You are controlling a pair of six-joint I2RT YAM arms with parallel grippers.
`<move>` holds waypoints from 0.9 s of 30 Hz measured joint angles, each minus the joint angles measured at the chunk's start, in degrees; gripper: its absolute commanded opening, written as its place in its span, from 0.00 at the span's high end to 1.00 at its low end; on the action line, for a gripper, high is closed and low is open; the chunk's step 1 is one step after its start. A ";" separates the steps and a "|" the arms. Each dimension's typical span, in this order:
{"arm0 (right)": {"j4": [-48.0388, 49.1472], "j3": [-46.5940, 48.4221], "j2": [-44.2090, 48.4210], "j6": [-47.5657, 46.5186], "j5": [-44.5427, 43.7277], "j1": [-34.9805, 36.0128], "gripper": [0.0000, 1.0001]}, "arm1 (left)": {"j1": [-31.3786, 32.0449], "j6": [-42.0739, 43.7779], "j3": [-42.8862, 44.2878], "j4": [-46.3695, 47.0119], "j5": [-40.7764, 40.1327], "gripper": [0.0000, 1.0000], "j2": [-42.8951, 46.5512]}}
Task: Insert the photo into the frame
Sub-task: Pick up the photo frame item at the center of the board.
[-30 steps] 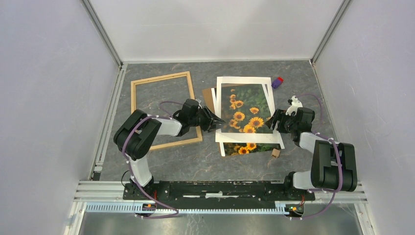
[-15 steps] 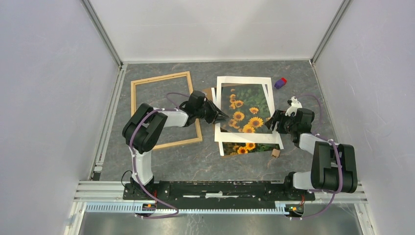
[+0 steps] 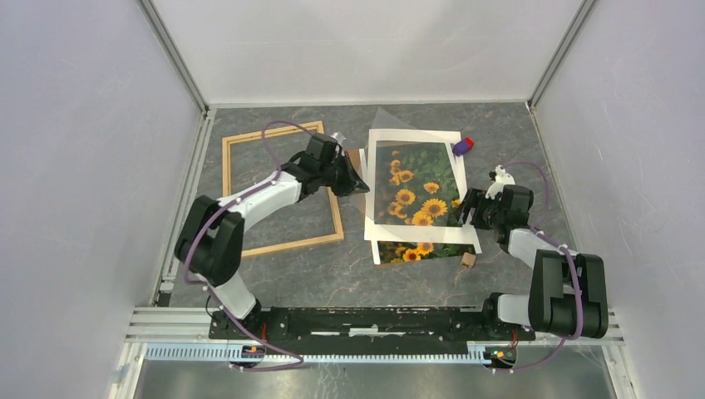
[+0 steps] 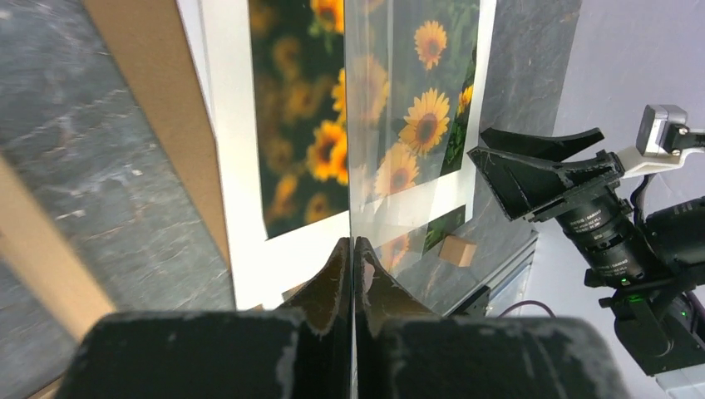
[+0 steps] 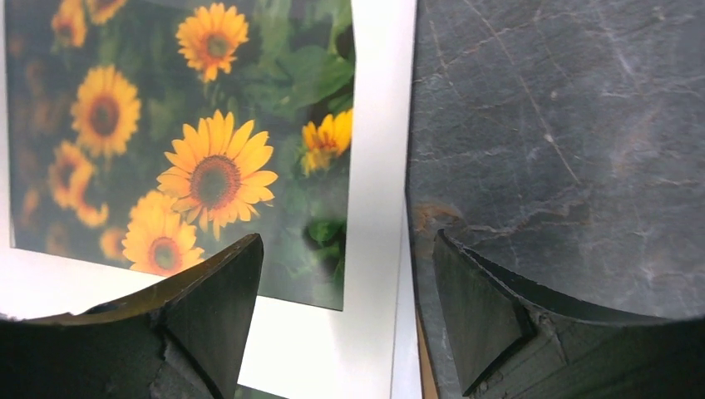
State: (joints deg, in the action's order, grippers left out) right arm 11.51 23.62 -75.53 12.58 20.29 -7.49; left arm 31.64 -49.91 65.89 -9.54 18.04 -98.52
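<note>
The photo (image 3: 416, 187), sunflowers on dark green, lies under a white mat (image 3: 416, 233) and sticks out at the mat's near edge. The frame (image 3: 227, 166), thin light wood strips, lies flat to the left with nothing in it. My left gripper (image 3: 359, 184) is shut on the left edge of a clear pane (image 3: 391, 125), which tilts up over the mat. In the left wrist view the jaws (image 4: 352, 245) pinch that pane (image 4: 399, 125) edge-on. My right gripper (image 3: 465, 208) is open just above the mat's right border (image 5: 378, 125), with nothing between its fingers (image 5: 345, 239).
A brown backing board (image 4: 150, 83) pokes out from under the mat's left side. A small purple and red object (image 3: 463, 146) sits near the mat's far right corner, and a small brown block (image 3: 468, 259) near its front right corner. Enclosure walls close in on both sides.
My left gripper has shut on the clear pane's left edge and moved up and toward the back, tilting the pane off the mat. The right gripper has stayed put.
</note>
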 measured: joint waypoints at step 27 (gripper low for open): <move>-8.87 14.97 -8.04 1.90 -14.12 31.15 0.17 | -23.61 18.58 -15.08 -21.79 -16.74 0.98 41.07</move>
State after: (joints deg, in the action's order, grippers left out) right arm 2.63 38.59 -83.57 14.48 6.17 23.66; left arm 8.03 -31.33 50.81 -31.33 1.30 -57.45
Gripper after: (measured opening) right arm 0.829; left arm 0.029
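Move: The left gripper already holds the clear sheet by its edge. The middle of the empty wooden frame lies about 22 cm to its left, level with it fore and aft, and 8 cm below. The matted photo is some 13 cm to its right at table height. From the open right gripper that photo's middle is about 12 cm left, 8 cm ahead and 3 below; the wooden block sits 11 cm back and 1 cm right, the purple-red block 18 cm ahead and 1 cm left. Keep the clear sheet pinched and sweep the left gripper about 24 cm left, away from the photo stack and over the frame, drawing back a little; rise some 10 cm, then start sinking, turning counter-clockwise. Meanwhile bring the right gripper roughly 14 cm left over the photo, fingers open, swinging about 20 degrees counter-clockwise. ##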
